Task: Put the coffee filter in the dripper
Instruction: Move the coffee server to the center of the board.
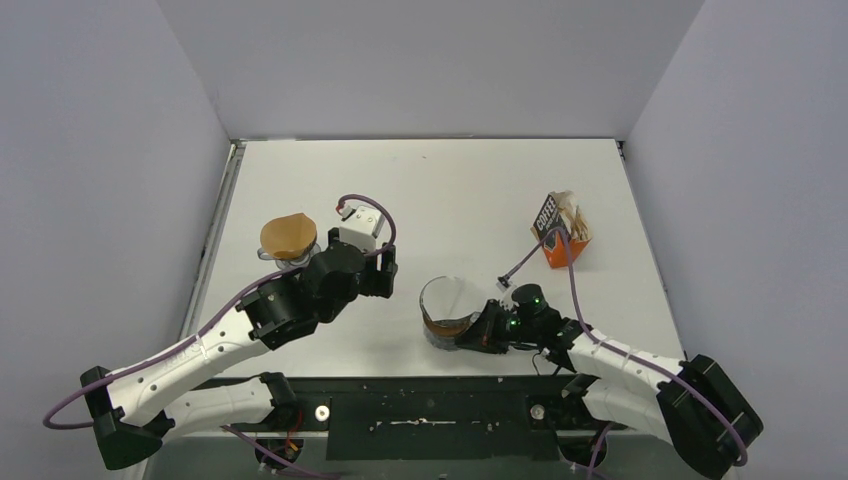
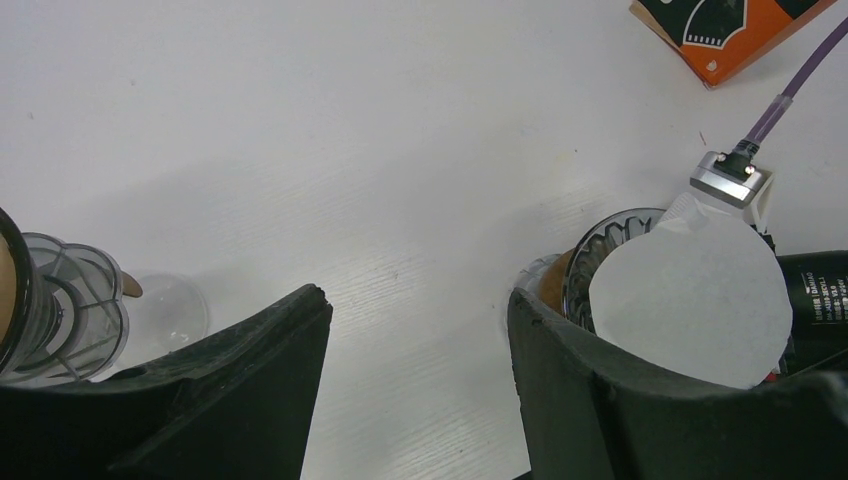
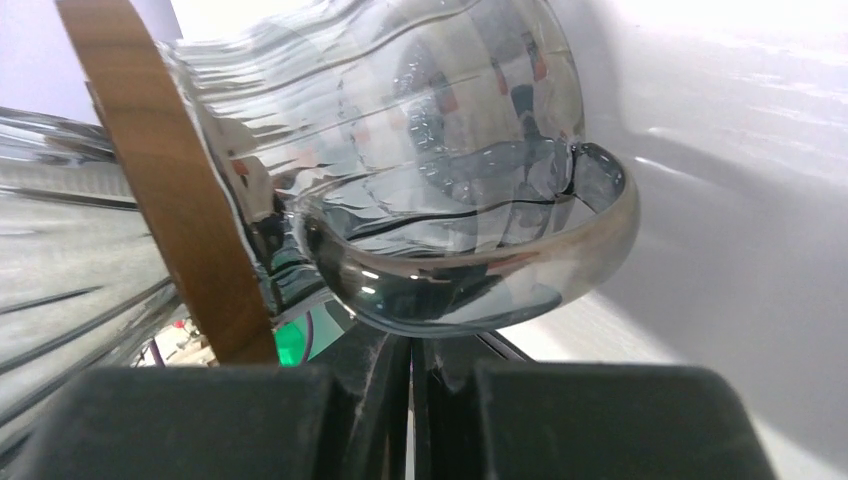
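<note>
The white coffee filter stands in the mouth of the smoky dripper, which wears a brown ring collar. In the left wrist view the filter rises above the dripper's ribbed rim at the right. My right gripper is at the dripper's right side. Its jaws are shut on the lower edge of the dripper's handle loop. My left gripper hangs to the left of the dripper, open, with only bare table between its fingers.
A tan-brown paper cone sits on a clear glass vessel at the left, close to the left arm. An orange coffee box lies at the back right, with a purple cable running past it.
</note>
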You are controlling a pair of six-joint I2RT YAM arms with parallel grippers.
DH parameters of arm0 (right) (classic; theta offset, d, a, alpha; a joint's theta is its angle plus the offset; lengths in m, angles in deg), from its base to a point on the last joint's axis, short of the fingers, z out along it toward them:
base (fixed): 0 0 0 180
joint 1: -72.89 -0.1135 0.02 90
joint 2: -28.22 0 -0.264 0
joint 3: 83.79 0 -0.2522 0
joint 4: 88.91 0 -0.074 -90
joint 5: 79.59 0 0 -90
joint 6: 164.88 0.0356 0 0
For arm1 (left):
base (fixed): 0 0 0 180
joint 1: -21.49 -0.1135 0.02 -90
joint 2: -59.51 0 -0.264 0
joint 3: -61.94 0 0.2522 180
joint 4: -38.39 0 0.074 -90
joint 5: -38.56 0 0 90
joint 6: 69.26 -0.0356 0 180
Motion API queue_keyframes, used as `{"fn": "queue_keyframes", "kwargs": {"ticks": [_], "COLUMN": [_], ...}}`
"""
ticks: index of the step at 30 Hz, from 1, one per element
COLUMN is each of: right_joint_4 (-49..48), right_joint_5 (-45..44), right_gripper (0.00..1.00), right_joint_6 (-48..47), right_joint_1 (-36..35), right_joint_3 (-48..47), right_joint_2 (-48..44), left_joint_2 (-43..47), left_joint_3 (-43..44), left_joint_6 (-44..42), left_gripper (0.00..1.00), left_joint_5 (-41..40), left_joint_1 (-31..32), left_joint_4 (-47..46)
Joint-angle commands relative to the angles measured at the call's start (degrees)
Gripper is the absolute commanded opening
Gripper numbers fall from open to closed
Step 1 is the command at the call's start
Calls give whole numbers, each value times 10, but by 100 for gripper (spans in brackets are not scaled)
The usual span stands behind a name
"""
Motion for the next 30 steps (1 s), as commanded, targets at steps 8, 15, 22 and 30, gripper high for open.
{"fn": "queue_keyframes", "kwargs": {"ticks": [8, 15, 22, 30], "right_joint_4": [-181, -226, -239, -252], "right_joint_5": [-58, -94, -107, -122], "right_gripper": [0, 0, 0, 0], "right_joint_6": [62, 57, 31, 11], "right_joint_1": [-11, -13, -7, 13], "right_joint_3": [-4, -47, -106, -189], "right_joint_2": [82, 150, 216, 302], "left_joint_2": [2, -2, 2, 2], "left_joint_3": [31, 32, 31, 35], "left_joint_6": [-9, -9, -6, 0], "left_gripper": [64, 65, 65, 66], "left_joint_5": [8, 17, 21, 34], "left_joint_1": [-10, -16, -21, -27], "left_joint_4": [-4, -3, -4, -7]}}
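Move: The coffee server, with the dripper on it, stands right at the shut right fingertips: its middle is about 3 cm ahead, 3 cm to the left and roughly level with them, handle on its right side. The coffee bag is some 20 cm ahead and 22 cm to the right; the brown filter holder is about 20 cm ahead and 35 cm to the left. From the left hand the server lies about 8 cm back, 12 cm to the right and 19 cm below. Keep the right gripper shut, low behind the server near its handle, and push the server along the table towards the board's centre: some 10 cm forward with about 5 cm to the left, slowly at first, then faster. Dip a centimetre early and come back up, letting the hand turn about 10 degrees clockwise on the way. ##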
